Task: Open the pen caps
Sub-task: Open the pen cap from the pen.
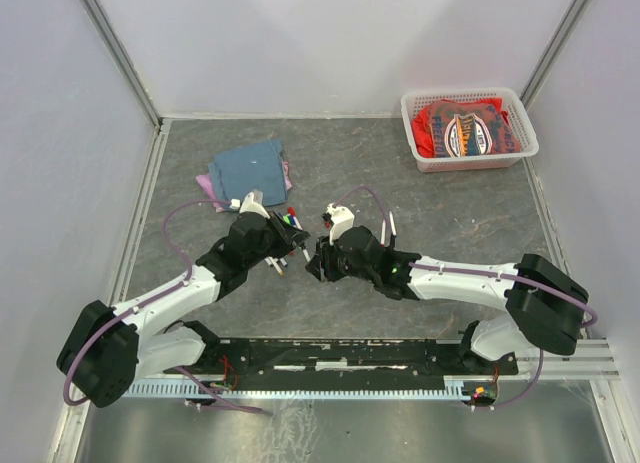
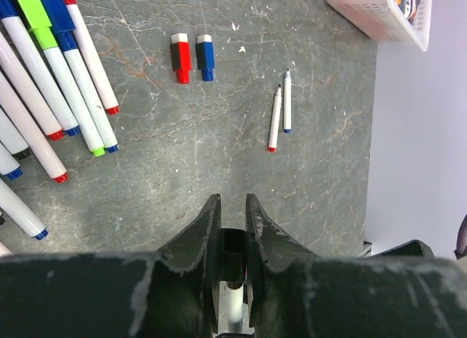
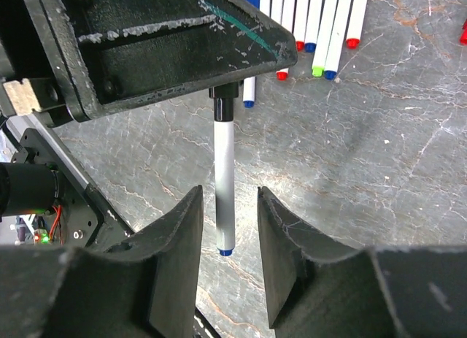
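Observation:
My left gripper [image 2: 232, 201] is shut on the black cap [image 2: 233, 247] of a white-barrelled pen. In the right wrist view that black cap [image 3: 224, 108] sits in the left jaws, and the white barrel [image 3: 225, 177] reaches down between the fingers of my right gripper [image 3: 229, 190]. The right gripper is open, with a gap on each side of the barrel. A red cap [image 2: 181, 57] and a blue cap [image 2: 206, 55] lie loose on the table. Two thin uncapped pens [image 2: 280, 112] lie to their right. In the top view both grippers [image 1: 308, 248] meet at mid-table.
A row of several capped pens [image 2: 51, 75] lies on the left of the left wrist view. A white basket [image 1: 415, 133] with red packets stands at the back right. A folded blue cloth [image 1: 250, 168] lies behind the left arm. Grey walls enclose the table.

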Robot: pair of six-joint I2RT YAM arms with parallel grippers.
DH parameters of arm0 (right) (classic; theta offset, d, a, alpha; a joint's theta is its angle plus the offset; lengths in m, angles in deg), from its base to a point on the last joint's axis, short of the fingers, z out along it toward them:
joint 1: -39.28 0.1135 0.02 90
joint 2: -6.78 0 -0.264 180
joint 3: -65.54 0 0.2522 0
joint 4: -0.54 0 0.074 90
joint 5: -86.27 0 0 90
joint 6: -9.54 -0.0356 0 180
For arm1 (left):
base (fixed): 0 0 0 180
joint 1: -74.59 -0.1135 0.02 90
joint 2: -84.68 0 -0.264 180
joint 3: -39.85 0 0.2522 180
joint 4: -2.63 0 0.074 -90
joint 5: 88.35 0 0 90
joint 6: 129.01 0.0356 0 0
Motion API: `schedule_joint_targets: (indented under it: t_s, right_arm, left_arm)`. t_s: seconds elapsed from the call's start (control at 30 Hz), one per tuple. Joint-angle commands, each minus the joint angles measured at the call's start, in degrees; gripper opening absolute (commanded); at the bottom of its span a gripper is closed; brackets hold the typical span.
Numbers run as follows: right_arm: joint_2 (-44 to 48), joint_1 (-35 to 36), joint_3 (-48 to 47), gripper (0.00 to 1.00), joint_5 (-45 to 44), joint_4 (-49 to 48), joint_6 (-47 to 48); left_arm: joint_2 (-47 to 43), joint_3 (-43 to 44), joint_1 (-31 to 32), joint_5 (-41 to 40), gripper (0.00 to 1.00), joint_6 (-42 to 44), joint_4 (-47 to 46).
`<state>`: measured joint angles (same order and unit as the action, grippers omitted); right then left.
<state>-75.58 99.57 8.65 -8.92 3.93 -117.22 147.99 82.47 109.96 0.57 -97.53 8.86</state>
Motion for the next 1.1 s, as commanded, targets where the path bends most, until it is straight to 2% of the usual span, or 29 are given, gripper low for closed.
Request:
schedule_joint_targets:
  t_s: [0.0, 0.17, 0.37, 0.43, 0.57, 0.8, 0.93, 1.07]
  right_arm:
    - [0.6, 0.3, -1.8, 0.43, -0.6, -2.2, 0.9]
    - [-1.1, 0.2, -3.5, 0.43, -0.4, -2.0, 1.1]
    - [-3.5, -0.7, -6.4, 0.36, 1.5, -1.7, 1.5]
    - [-4.4, -1.2, -6.8, 0.28, 2.4, -2.1, 1.3]
    - [-5.9, -2.2, -6.7, 0.02, 4.0, -3.4, 0.6]
    - [-7.2, -2.6, -7.5, 0.01, 1.0, 1.3, 4.0]
    - [-7.1, -1.9, -9.7, 0.01, -6.3, 8.9, 8.1]
    - [-8.0, -0.1, -12.3, 0.01, -16.0, 14.7, 11.3]
  left_arm:
    - [-0.8, 0.4, -0.1, 1.9, 0.03, -1.2, -3.8]
    - [-0.7, 0.6, -0.1, 2.9, 0.03, -1.2, -4.2]
    - [-0.3, 0.0, -0.1, 5.2, 0.03, -1.3, -7.1]
    - [0.2, -0.2, -0.1, 5.8, 0.03, -1.5, -8.0]
    - [0.6, -0.7, -0.1, 6.4, 0.03, -2.3, -10.0]
    - [0.9, 0.4, -0.2, 4.8, 0.03, -2.9, -9.9]
    - [1.3, 4.3, -0.2, -3.8, 0.03, -4.9, -0.7]
    - [2.3, 5.5, -0.2, -12.8, 0.03, -13.0, 0.7]
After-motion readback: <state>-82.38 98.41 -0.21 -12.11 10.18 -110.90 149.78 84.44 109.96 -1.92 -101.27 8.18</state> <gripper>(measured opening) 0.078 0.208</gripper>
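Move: The pen, its black cap already in the left fingers, has its barrel between the right hand's open fingers; the barrel's middle is about 3 cm ahead and 2 cm left of the right hand, 1 cm above it, and about 4 cm back and 2 cm right of the left hand, slightly below. On the table, some 11 cm under the right hand, the loose red and blue caps lie 11 cm ahead and 3 cm right, the capped pens 7 cm ahead and 8 cm left. The right fingers close on the white barrel and pinch it while the hand slides forward and left along the pen towards the left gripper; once shut, it dips a centimetre, then goes on forward, some 3 cm forward in all, tilting nearly 10 degrees. The left hand keeps its grip on the black cap, eases up and right about 1.5 cm, sinks back, then starts forward with the right. ##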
